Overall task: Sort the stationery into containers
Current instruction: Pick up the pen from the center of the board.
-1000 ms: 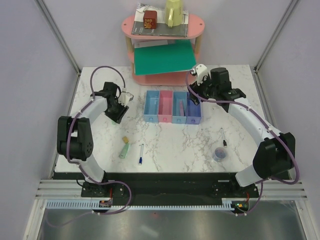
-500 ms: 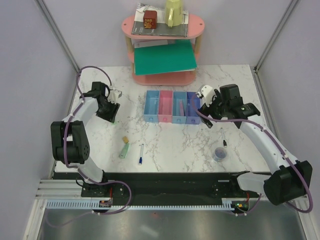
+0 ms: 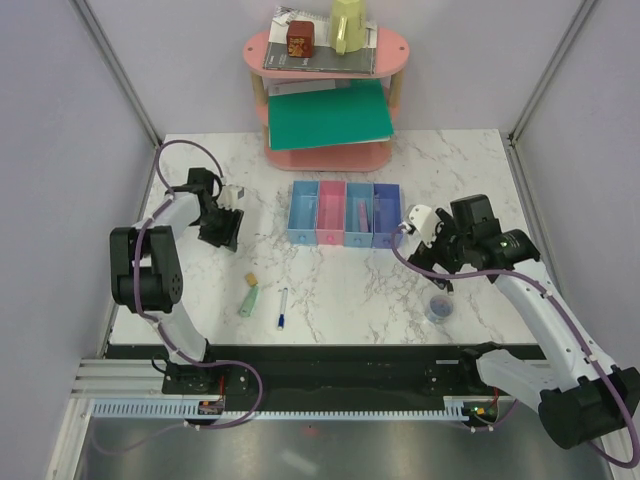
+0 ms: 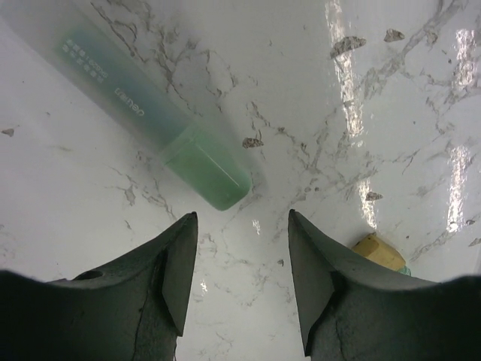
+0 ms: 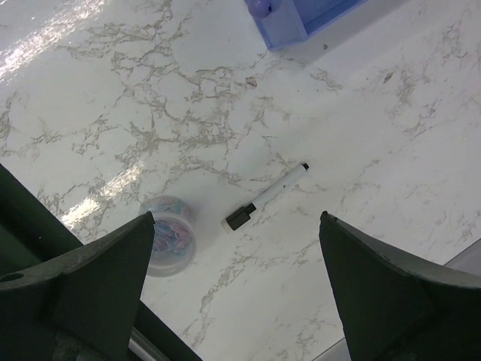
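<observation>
The containers (image 3: 345, 213) are four joined trays at mid table; a pinkish marker (image 3: 357, 214) lies in the blue one. A pale green marker (image 3: 249, 299), a tan eraser (image 3: 252, 278) and a white pen with a blue tip (image 3: 282, 308) lie front left. My left gripper (image 3: 220, 235) hovers open over bare marble, with the green marker (image 4: 150, 113) ahead of the left gripper (image 4: 242, 213) and the eraser (image 4: 379, 252) to its right. My right gripper (image 3: 440, 265) is wide open above a thin black-capped pen (image 5: 267, 197) and a clear round tub of small colourful items. Nothing sits in the right gripper (image 5: 237, 215).
A pink two-tier shelf (image 3: 325, 60) at the back holds a green folder (image 3: 330, 113), grey books, a red box and a yellow cup. The violet-blue tray's corner (image 5: 289, 22) shows at the top of the right wrist view. Purple cables loop over both arms.
The right arm swung from above the trays toward the near right, over the pen and clear tub, and its jaws widened. The left gripper drifted slightly left and nearer and opened a little.
</observation>
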Tool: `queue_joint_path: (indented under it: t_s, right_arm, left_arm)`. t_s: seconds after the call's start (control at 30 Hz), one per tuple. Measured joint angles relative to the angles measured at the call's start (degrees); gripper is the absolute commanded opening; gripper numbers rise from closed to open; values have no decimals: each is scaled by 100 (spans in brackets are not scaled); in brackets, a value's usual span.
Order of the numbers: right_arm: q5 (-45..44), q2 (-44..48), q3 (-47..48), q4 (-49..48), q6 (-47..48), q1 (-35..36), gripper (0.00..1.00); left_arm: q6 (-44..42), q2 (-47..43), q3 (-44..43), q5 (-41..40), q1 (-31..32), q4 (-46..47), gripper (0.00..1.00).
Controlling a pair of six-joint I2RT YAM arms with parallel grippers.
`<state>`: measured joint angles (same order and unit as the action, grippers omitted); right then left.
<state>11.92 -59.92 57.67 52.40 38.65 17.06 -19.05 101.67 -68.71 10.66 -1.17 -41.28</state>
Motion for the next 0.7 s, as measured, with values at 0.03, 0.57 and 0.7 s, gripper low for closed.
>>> queue_joint_path:
  t_s: [0.03,0.57,0.7]
  right_arm:
    - [2,31,-13,46,33,0,98]
    - [-55,81,-494,459,455,0,98]
    - [-197,85,-833,457,566,0,98]
  left_arm:
    - [20,76,-52,-2,0,20,59]
    - [149,844,-586,-323,-4,485,23]
    - [168,839,-568,-356,-4,533,2]
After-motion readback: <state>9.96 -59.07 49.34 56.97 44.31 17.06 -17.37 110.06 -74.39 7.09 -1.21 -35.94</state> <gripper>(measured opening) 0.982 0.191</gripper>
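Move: The green highlighter lies about 7 cm ahead of my left hand, 3 cm to its left and 3 cm below; a yellow block sits roughly 4 cm back and 6 cm right of that hand, a green tube 10 cm back and 5 cm right. The clip cup is some 3 cm back, 4 cm right and 14 cm below my right hand; the black-capped pen is 5 cm ahead and 7 cm right, 16 cm down. I slide my half-open left hand forward about 4.5 cm along the table, sinking 2 cm, until its tips straddle the green highlighter's cap end, then close them and pinch it where cap meets barrel. Meanwhile my right hand, fingers still wide open, sinks about 5 cm and draws back 4 cm, drifting right, down towards the clip cup. ##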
